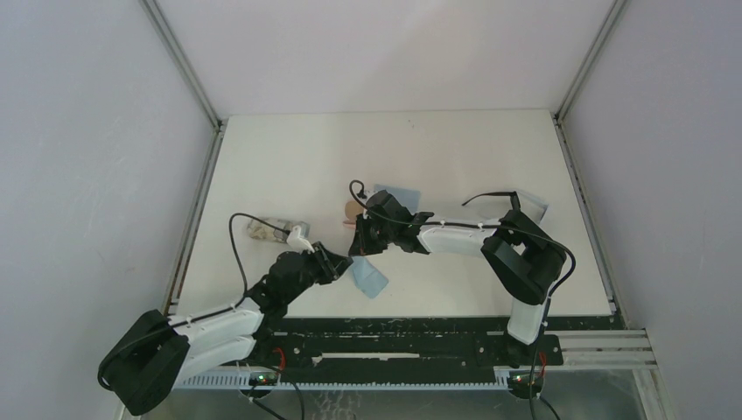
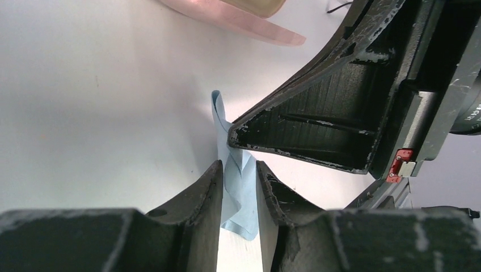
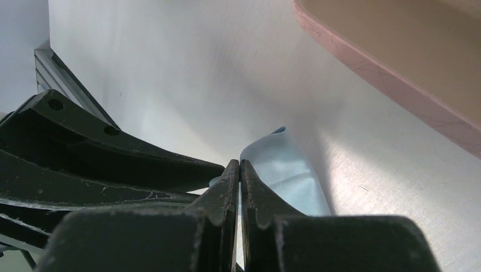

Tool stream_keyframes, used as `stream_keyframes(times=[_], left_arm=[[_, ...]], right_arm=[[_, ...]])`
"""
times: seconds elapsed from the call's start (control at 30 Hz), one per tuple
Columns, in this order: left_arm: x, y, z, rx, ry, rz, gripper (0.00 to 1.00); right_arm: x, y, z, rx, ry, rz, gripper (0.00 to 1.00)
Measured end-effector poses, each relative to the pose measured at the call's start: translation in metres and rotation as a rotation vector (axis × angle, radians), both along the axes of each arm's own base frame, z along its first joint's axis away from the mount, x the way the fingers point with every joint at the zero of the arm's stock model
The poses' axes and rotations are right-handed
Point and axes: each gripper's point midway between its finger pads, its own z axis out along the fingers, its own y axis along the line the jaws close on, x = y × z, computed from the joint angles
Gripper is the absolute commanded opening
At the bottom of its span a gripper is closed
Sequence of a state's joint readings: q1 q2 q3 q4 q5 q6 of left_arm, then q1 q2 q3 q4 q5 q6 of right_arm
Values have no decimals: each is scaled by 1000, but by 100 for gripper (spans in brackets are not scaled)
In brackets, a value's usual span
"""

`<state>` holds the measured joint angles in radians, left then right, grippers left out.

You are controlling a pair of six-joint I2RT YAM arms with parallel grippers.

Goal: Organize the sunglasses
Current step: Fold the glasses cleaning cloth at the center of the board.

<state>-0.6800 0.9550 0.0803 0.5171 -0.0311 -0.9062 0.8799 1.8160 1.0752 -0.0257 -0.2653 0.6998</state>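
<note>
The sunglasses are hidden in every view. A light-blue cloth point(image 1: 374, 280) lies between the two arms, with one end lifted off the table. My right gripper point(image 3: 239, 163) is shut on that raised end of the cloth point(image 3: 283, 164). In the left wrist view the cloth point(image 2: 235, 190) hangs upright between the fingers of my left gripper point(image 2: 239, 165). Its jaws stand apart around the cloth, and white table shows between them below it. The right gripper point(image 2: 231, 136) pinches the cloth just above them. A pink case point(image 1: 351, 211) lies just beyond both grippers.
A grey-patterned case point(image 1: 266, 229) lies at the left near the left arm's cable. A second light-blue cloth point(image 1: 399, 192) lies behind the right arm, and another pale cloth point(image 1: 530, 206) at the right. The pink case point(image 3: 397, 62) is close above the right fingers.
</note>
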Motion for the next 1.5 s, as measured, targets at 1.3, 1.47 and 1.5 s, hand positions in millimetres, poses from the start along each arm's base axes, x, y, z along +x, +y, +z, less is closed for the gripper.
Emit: stream_keyframes(times=[1.3, 1.47, 1.5], left_arm=[[-5, 26, -32, 126, 96, 85, 0], [-5, 29, -32, 137, 101, 93, 0], [-5, 29, -32, 141, 100, 92, 0]], right_arm=[[-3, -5, -5, -28, 10, 5, 0], [-1, -13, -9, -69, -6, -3, 0], [0, -15, -9, -79, -11, -6, 0]])
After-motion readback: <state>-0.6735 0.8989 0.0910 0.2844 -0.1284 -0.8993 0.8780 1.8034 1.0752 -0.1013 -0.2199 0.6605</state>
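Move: The cleaning cloth's raised edge already stands between the left hand's open fingers and in the right hand's shut tips; its middle lies about 4 cm back, 4 cm right and 4 cm below the left hand, and some 5 cm back, 4 cm left... of the right hand's line excepted: about 4 cm right and 4 cm below that hand too. The glasses case is roughly 10 cm ahead and 5 cm right of the left hand, the second cloth about 14 cm ahead and 10 cm right, the patterned pouch some 7 cm ahead and 17 cm left. The cloth's raised edge is pinched by the left fingers, which dip about 1 cm and shut on it, then draw it left and down, some 3 cm each way, with a slight roll of the wrist. The right hand keeps its own pinch beside them, still at first, then easing about 1.5 cm right and a little down, away from the left hand. ##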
